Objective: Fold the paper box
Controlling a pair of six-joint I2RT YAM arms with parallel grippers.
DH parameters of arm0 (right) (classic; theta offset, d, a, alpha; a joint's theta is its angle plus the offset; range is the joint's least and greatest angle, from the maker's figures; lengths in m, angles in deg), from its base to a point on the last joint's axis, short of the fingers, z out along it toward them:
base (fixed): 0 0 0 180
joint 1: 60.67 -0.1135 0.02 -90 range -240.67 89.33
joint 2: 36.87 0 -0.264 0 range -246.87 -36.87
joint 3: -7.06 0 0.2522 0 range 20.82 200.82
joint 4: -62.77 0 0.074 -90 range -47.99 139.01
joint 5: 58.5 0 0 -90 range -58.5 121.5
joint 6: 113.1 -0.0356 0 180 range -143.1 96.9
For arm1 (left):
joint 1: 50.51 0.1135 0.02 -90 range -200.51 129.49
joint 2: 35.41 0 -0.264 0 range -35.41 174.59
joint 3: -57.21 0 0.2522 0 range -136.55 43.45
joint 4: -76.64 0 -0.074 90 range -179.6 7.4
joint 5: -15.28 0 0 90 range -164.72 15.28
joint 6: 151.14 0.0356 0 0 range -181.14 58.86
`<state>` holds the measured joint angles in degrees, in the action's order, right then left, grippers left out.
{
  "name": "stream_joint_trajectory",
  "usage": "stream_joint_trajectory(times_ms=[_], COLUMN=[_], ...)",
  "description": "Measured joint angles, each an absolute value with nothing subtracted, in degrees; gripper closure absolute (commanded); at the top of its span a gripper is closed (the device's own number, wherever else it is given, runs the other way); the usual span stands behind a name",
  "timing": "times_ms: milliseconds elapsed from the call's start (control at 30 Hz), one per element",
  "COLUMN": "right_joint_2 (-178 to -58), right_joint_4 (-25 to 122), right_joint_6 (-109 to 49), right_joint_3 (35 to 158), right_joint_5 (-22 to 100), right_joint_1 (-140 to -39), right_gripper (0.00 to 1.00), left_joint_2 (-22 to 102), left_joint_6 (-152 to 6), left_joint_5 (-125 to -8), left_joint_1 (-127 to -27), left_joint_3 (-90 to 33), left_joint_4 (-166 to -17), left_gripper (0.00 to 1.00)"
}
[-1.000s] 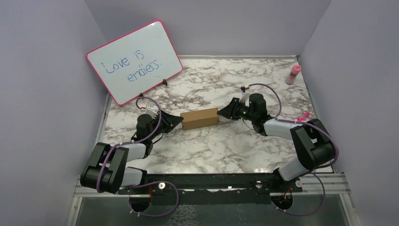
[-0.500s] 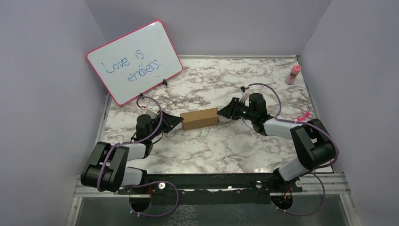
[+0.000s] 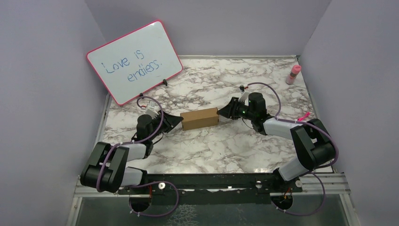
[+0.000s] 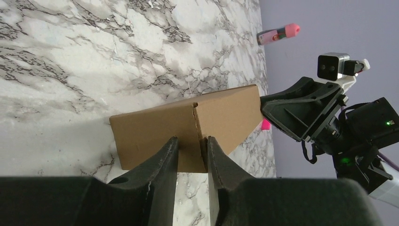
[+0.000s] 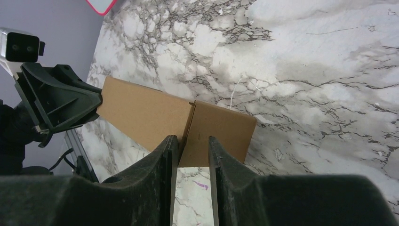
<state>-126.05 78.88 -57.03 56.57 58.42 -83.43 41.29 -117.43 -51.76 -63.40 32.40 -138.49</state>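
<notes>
The paper box (image 3: 200,118) is a small brown closed carton lying lengthwise on the marble table (image 3: 211,146) between both arms. My left gripper (image 3: 176,122) meets its left end and my right gripper (image 3: 226,111) meets its right end. In the left wrist view the box (image 4: 150,134) sits just past my left gripper (image 4: 190,141), whose narrowly parted jaws straddle a box corner edge. The right wrist view shows the same: my right gripper (image 5: 190,139), slightly open, tips against the box (image 5: 141,117) on either side of a seam. Marble shows through both gaps.
A pink-framed whiteboard (image 3: 134,61) leans at the back left. A pink bottle (image 3: 294,74) stands at the back right corner, and a pink marker (image 3: 303,116) lies near the right arm. Lilac walls close in three sides.
My left jaws have narrowed slightly against the box end. The box and both arms have barely moved.
</notes>
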Motion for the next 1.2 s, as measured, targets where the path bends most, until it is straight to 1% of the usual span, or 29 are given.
stream_joint_trajectory(times_ms=[133, 233, 300, 333, 433, 600, 667, 733, 767, 800, 833, 1033, 1100, 1200], right_joint_2=[-125.99, -125.99, -125.99, -125.99, -125.99, -125.99, -125.99, -125.81, -125.51, -125.01, -124.17, -116.33, -112.63, -107.59], right_joint_4=[78.88, 78.86, 78.38, 77.98, 76.43, 72.80, 71.14, 69.63, 68.80, 68.21, 67.40, 63.29, 61.72, 60.10], right_joint_6=[-56.66, -56.64, -56.55, -56.51, -56.42, -55.83, -55.43, -55.13, -54.95, -54.71, -54.43, -51.44, -50.06, -48.55], right_joint_3=[56.57, 56.65, 56.98, 57.22, 58.08, 59.93, 60.79, 61.57, 61.94, 62.14, 62.38, 63.93, 63.96, 63.89], right_joint_5=[58.35, 58.39, 58.44, 58.46, 58.64, 58.83, 58.90, 58.99, 59.01, 59.03, 59.01, 58.59, 57.67, 55.97], right_joint_1=[-83.43, -83.56, -83.61, -83.61, -83.59, -83.59, -83.52, -83.52, -83.52, -83.52, -83.52, -83.52, -83.52, -83.52], right_gripper=[0.68, 0.68, 0.67, 0.66, 0.62, 0.50, 0.47, 0.45, 0.45, 0.43, 0.42, 0.33, 0.29, 0.21], left_joint_2=[39.43, 37.42, 36.40, 35.92, 34.34, 32.24, 31.13, 29.38, 28.55, 27.68, 26.93, 22.23, 21.56, 21.95], left_joint_6=[-117.50, -117.52, -117.43, -117.34, -115.70, -109.50, -107.14, -103.99, -102.92, -101.56, -100.43, -91.88, -88.88, -83.38], left_joint_5=[-53.51, -54.25, -54.42, -54.40, -54.58, -56.94, -57.96, -58.84, -59.08, -59.23, -59.34, -59.04, -58.66, -56.83], left_joint_1=[-64.01, -64.27, -64.32, -64.32, -64.32, -64.08, -64.08, -64.01, -64.01, -63.99, -63.97, -63.75, -63.73, -63.70], left_joint_3=[32.45, 32.29, 31.81, 31.24, 28.88, 22.28, 19.73, 16.88, 15.73, 14.59, 13.69, 9.82, 8.80, 5.87], left_joint_4=[-136.37, -133.85, -132.19, -130.79, -125.18, -110.51, -106.09, -101.81, -100.54, -99.43, -98.66, -95.67, -94.55, -91.82], left_gripper=[0.85, 0.78, 0.72, 0.67, 0.54, 0.41, 0.36, 0.26, 0.17, 0.04, 0.01, 0.01, 0.01, 0.01])
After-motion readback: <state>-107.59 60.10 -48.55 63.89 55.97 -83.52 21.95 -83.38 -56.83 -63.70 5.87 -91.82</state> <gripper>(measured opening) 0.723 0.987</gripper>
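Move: The closed paper box sits between the hands, its middle about 7 cm right and 2 cm ahead of the left hand, about 7 cm left of and level with the right, and 3 cm below both. From the left hand, the whiteboard's near clip is some 16 cm ahead and 7 cm left, the other clip 10 cm ahead and 16 cm left, both about 6 cm lower. Both hands come free of the box's ends, opening and rising some 11 cm, the left tilting about 35 degrees. ##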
